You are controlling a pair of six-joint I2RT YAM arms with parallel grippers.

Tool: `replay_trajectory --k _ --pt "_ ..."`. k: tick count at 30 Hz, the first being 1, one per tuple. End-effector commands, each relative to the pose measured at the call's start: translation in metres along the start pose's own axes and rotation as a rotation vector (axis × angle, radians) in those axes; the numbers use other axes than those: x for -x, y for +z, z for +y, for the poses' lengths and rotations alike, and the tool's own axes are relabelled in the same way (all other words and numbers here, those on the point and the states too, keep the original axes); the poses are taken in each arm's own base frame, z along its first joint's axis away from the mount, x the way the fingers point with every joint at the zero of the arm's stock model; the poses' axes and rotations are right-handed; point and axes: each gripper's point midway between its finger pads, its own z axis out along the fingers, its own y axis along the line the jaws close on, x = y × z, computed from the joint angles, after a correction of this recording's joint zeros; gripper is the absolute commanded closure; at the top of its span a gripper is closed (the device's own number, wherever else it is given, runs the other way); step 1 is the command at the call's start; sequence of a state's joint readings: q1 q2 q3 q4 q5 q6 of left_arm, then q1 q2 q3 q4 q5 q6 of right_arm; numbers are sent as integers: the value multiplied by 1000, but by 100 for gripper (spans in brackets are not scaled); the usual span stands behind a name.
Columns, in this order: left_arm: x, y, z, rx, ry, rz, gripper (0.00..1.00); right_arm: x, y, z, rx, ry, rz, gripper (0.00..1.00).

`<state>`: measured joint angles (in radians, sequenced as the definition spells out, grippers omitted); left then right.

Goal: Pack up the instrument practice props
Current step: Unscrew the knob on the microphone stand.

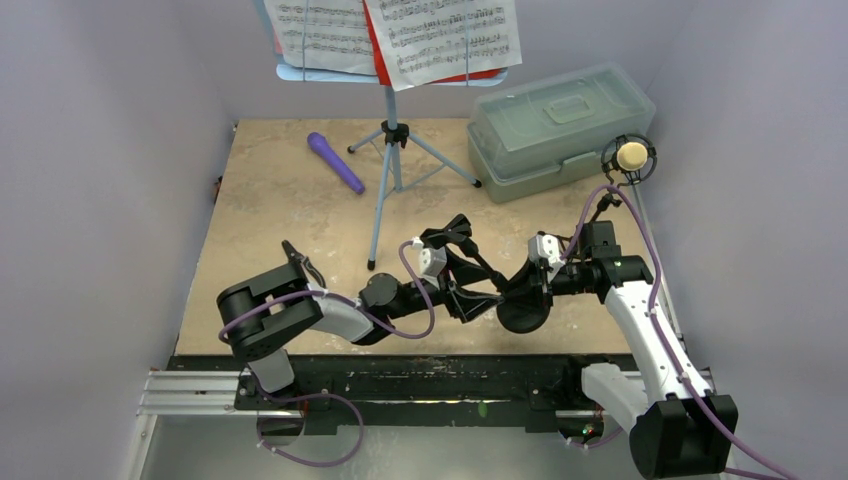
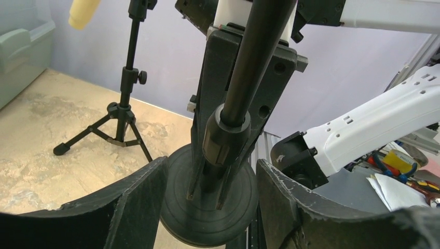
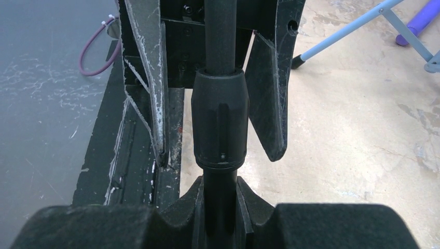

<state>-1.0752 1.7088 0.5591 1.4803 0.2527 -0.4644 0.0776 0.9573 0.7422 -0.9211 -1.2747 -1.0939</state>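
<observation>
My right gripper [image 1: 522, 290] is shut on the pole of the black round-base mic holder [image 1: 523, 318], held tilted above the front part of the table. In the right wrist view its fingers clamp the pole below the collar [image 3: 220, 119]. My left gripper [image 1: 462, 240] is open and straddles the same pole higher up, with gaps on both sides; the base disc [image 2: 179, 207] shows between its fingers [image 2: 135, 207]. The purple microphone [image 1: 335, 162] lies at the back left. The tan microphone [image 1: 631, 156] sits in the tripod ring holder [image 2: 122, 116]. Sheet-music pages [image 1: 400, 35] rest on the pale-blue rack [image 1: 385, 170].
A translucent grey-green lidded box [image 1: 555, 130] stands shut at the back right, beside the tripod holder. The rack's legs [image 3: 358, 26] spread over the middle of the table. A black rail [image 1: 400, 370] runs along the near edge.
</observation>
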Motion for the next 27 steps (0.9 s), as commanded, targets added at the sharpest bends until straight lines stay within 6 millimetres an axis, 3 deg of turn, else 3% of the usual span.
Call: replay_trajectory --k 1,13,19,27 --pt "101 4 -37 -127 80 -353 39 23 0 2 24 -65 -70 100" --pt "126 1 -48 -132 91 -417 38 24 0 2 24 -67 -70 100" --pt "123 5 -49 -147 75 -408 57 23 0 2 24 -68 -69 100" --pt "121 7 -49 -148 61 -405 71 23 0 1 23 -67 -69 100"
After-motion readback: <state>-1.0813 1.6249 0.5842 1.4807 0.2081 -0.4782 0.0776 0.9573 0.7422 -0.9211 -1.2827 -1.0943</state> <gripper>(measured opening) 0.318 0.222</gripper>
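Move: The knob on the microphone stand sits about 4 cm above the left hand's open fingers and some 2 cm to their right, neither ahead nor back. From that hand, the stand's clip is roughly 7 cm ahead, 6 cm left and 10 cm up; its round base is some 8 cm right, 3 cm back and 5 cm below. The right hand already grips the pole, with the knob about 3 cm left, 1 cm ahead and 3 cm above. Around the knob's upper part the left fingers narrow from well open to about a third open, ending close against its two sides, though a firm touch can't be made out. Before that the left hand rises nearly 5 cm along the stand, its fingertips tilting up some 5 degrees, and most of the closing comes late in the rise. The right hand stays put, still pinching the pole just below the knob. ##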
